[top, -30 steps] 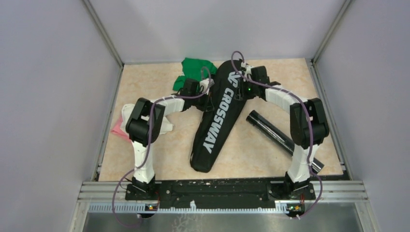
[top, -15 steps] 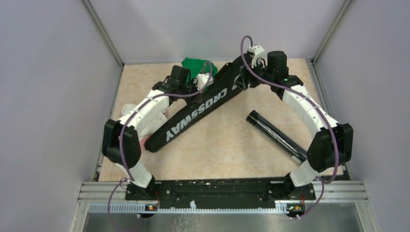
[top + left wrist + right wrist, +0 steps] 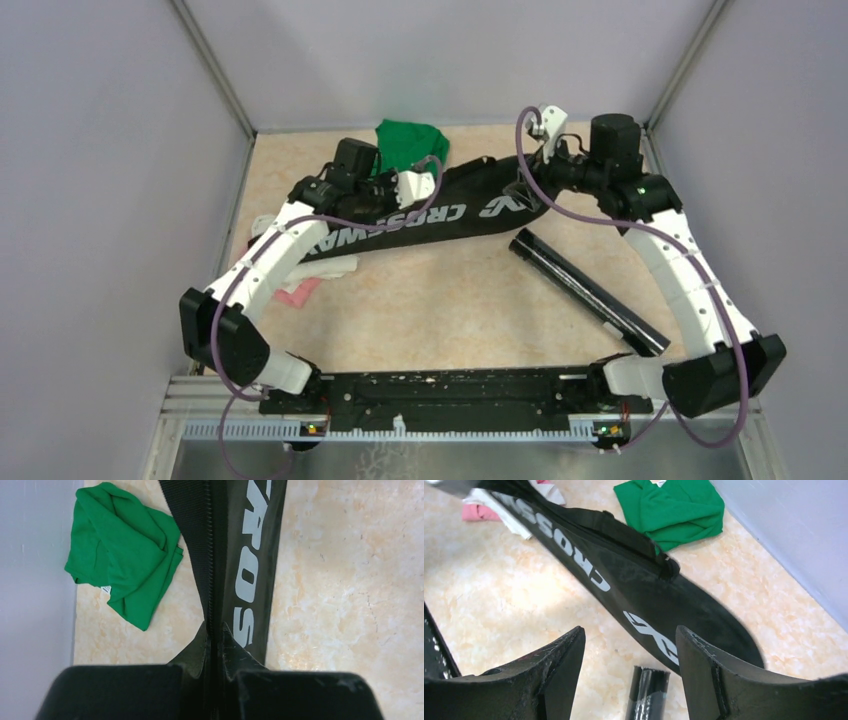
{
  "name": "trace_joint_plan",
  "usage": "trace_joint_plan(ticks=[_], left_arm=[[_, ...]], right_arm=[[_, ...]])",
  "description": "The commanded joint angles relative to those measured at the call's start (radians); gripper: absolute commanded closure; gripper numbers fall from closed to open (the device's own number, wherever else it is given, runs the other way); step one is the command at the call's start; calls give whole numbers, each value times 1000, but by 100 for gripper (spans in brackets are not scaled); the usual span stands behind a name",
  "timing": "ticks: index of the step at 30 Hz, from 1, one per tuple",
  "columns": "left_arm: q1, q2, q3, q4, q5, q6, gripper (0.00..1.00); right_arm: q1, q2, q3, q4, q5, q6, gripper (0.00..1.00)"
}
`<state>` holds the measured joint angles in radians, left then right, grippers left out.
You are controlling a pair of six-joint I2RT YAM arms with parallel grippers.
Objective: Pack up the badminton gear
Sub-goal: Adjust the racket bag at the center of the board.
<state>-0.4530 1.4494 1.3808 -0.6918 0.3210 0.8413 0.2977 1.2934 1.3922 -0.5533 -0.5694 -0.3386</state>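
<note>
The black "CROSSWAY" racket bag [image 3: 440, 212] is held up crosswise near the back of the table, its wide end to the right. My left gripper [image 3: 425, 185] is shut on the bag's zipper edge [image 3: 215, 580], with the fabric pinched between the fingertips [image 3: 227, 637]. My right gripper [image 3: 535, 172] hangs open above the bag's wide end [image 3: 649, 590] and holds nothing. The long black tube [image 3: 590, 290] lies diagonally at the right, its near end [image 3: 649, 690] showing below the open right jaws.
A green cloth [image 3: 410, 140] lies at the back wall just behind the bag, also in the left wrist view [image 3: 125, 545]. White and pink cloths [image 3: 315, 280] lie at the left under the bag's narrow end. Side walls stand close on both sides.
The bag has swung from lying lengthwise to hanging crosswise, lifted up and left by my left gripper. My right gripper has opened, let go of the bag and moved back to the right.
</note>
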Motion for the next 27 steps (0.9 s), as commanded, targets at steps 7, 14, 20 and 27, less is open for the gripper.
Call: trace_joint_plan(ticks=[7,14,20,27], left_arm=[[-62,-127,-159,183,-73,193,100],[-102,-163,-262,252,-179,278,100],[-109,-182,-293,259,-195,294,100],[-119,-191,-310,249,-209,304,100]], right_arm=[[-6,-124,-16,-200,-50,-174,34],[10,-67,-57,-183,-119,-180,34],[65,6,-49,-122,-63,-157,34],[105,78,13,-76,34,-159,34]])
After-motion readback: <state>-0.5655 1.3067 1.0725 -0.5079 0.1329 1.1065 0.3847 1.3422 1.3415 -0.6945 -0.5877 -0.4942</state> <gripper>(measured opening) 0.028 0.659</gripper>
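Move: The left hand already holds the racket bag by its zip edge near mid-length; the board's centre lies some 14 cm to its right, 2 cm ahead and 21 cm below. The green cloth is about 26 cm ahead and 3 cm right of that hand, the white cloth 27 cm left and 2 cm back. From the open right hand, the bag's wide part is roughly 4 cm ahead, 4 cm left and 12 cm below; the tube's middle is 13 cm back, 21 cm right. Still pinching the bag's zip edge, the left hand lowers it about 4 cm and eases it back some 2 cm, rolling its left side up and tipping its fingers upward, with a slight clockwise turn. The right hand, fingers staying open, draws back 5 cm with a small rise, then sinks about 7 cm by the bag's wide part, coming left and a little forward again and turning some 10 degrees counter-clockwise; its contact with the bag can't be made out. ##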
